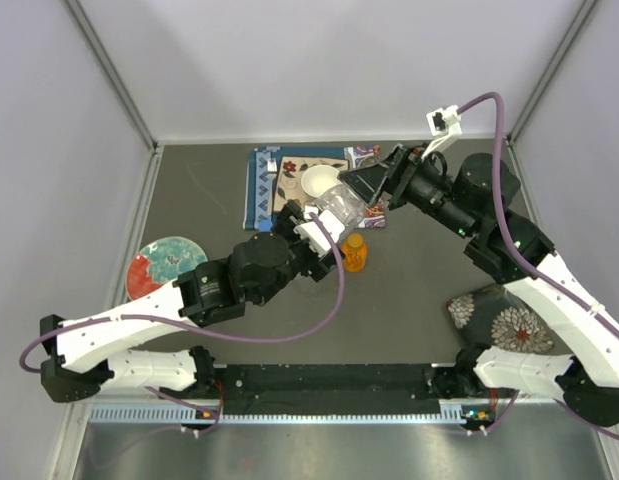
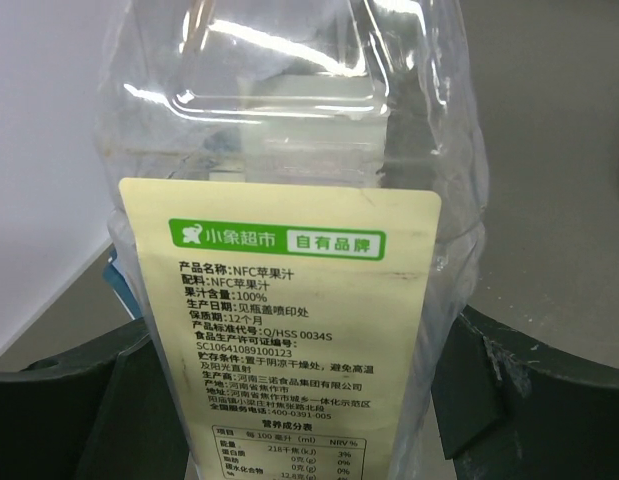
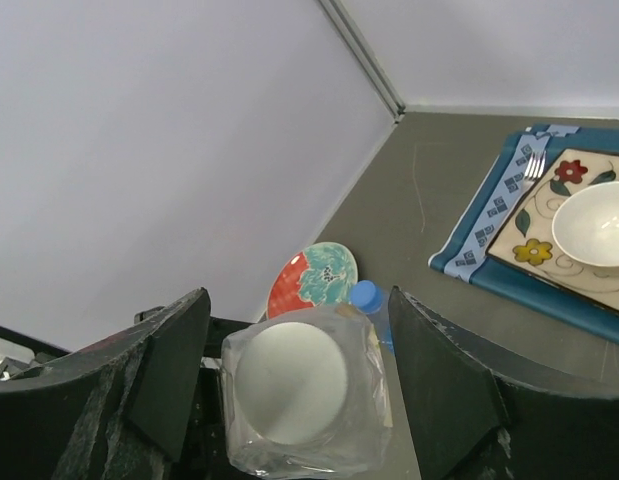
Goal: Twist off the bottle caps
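A clear square bottle [image 1: 341, 205] with a pale yellow label [image 2: 289, 330] is held off the table, with my left gripper [image 1: 314, 228] shut on its body. Its white cap [image 3: 291, 378] points straight at my right gripper [image 3: 299, 370]. That gripper's fingers [image 3: 169, 370] stand on either side of the cap end with a gap on each side, so it is open and touches nothing. A blue cap [image 3: 365, 295] on a bottle lying on the table shows just behind. A small orange bottle with an orange cap [image 1: 355, 250] stands under the held bottle. No red cap is in view.
A white bowl [image 1: 319, 182] sits on a patterned square plate on a blue mat [image 1: 257, 190] at the back, with a fork beside it. A red and teal plate [image 1: 167, 265] lies at the left. A dark floral bowl [image 1: 499, 318] is at the right.
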Controlling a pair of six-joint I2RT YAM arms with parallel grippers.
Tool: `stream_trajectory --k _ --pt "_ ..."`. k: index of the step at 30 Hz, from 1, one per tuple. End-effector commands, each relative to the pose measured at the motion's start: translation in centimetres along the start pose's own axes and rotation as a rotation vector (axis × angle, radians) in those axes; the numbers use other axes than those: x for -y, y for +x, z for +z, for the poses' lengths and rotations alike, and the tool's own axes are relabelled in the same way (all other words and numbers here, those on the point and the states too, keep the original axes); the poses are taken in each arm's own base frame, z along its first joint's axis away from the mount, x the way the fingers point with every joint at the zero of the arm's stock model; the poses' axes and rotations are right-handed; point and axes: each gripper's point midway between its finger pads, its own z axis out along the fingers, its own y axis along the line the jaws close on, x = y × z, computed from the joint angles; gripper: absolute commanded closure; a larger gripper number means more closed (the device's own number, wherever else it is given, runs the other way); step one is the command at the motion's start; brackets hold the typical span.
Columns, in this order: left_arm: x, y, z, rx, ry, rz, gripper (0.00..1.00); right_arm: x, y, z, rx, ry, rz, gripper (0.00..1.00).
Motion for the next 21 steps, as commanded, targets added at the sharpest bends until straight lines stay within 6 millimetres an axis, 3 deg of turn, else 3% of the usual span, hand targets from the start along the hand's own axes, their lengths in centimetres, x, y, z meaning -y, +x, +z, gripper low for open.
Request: stream_trajectory --k 1,14,18,21 --pt "-1.2 -2.9 -0.1 0.085 -0.056 -0.039 0.74 -0.2 -0.1 0.1 0.009 -0.001 0.013 0.29" --pt "-1.2 -2.9 0.1 0.082 -0.066 -0.056 0.74 0.7 1.1 0.0 -0.009 0.022 0.024 0.47" --pt "-1.0 -2.7 0.1 0.078 -0.059 -0.060 0.74 0.9 1.3 -0.1 -0.007 0.027 0.024 0.68" --pt "-0.8 -2.8 0.0 0.084 -0.045 -0.063 0.73 1.1 1.2 -0.3 -0.002 0.034 0.016 0.72"
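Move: My left hand already holds the big clear bottle, leaning towards my right, its white cap about 12 cm above that hand, 5 cm right and 2 cm ahead. For my right hand the cap is almost between the open fingers, about 2 cm below and 1 cm left, level fore and aft. From my right hand, the orange bottle stands some 11 cm ahead, 3 cm right and 32 cm down; the white bowl is roughly 30 cm ahead, 4 cm left and 35 cm down. I lower my right hand about 2 cm over the white cap, barely shifting sideways, while its fingers close steadily from mostly open until they pinch the cap from both sides. My left hand stays practically in place and keeps its grip on the bottle body, holding it up against the closing fingers. ##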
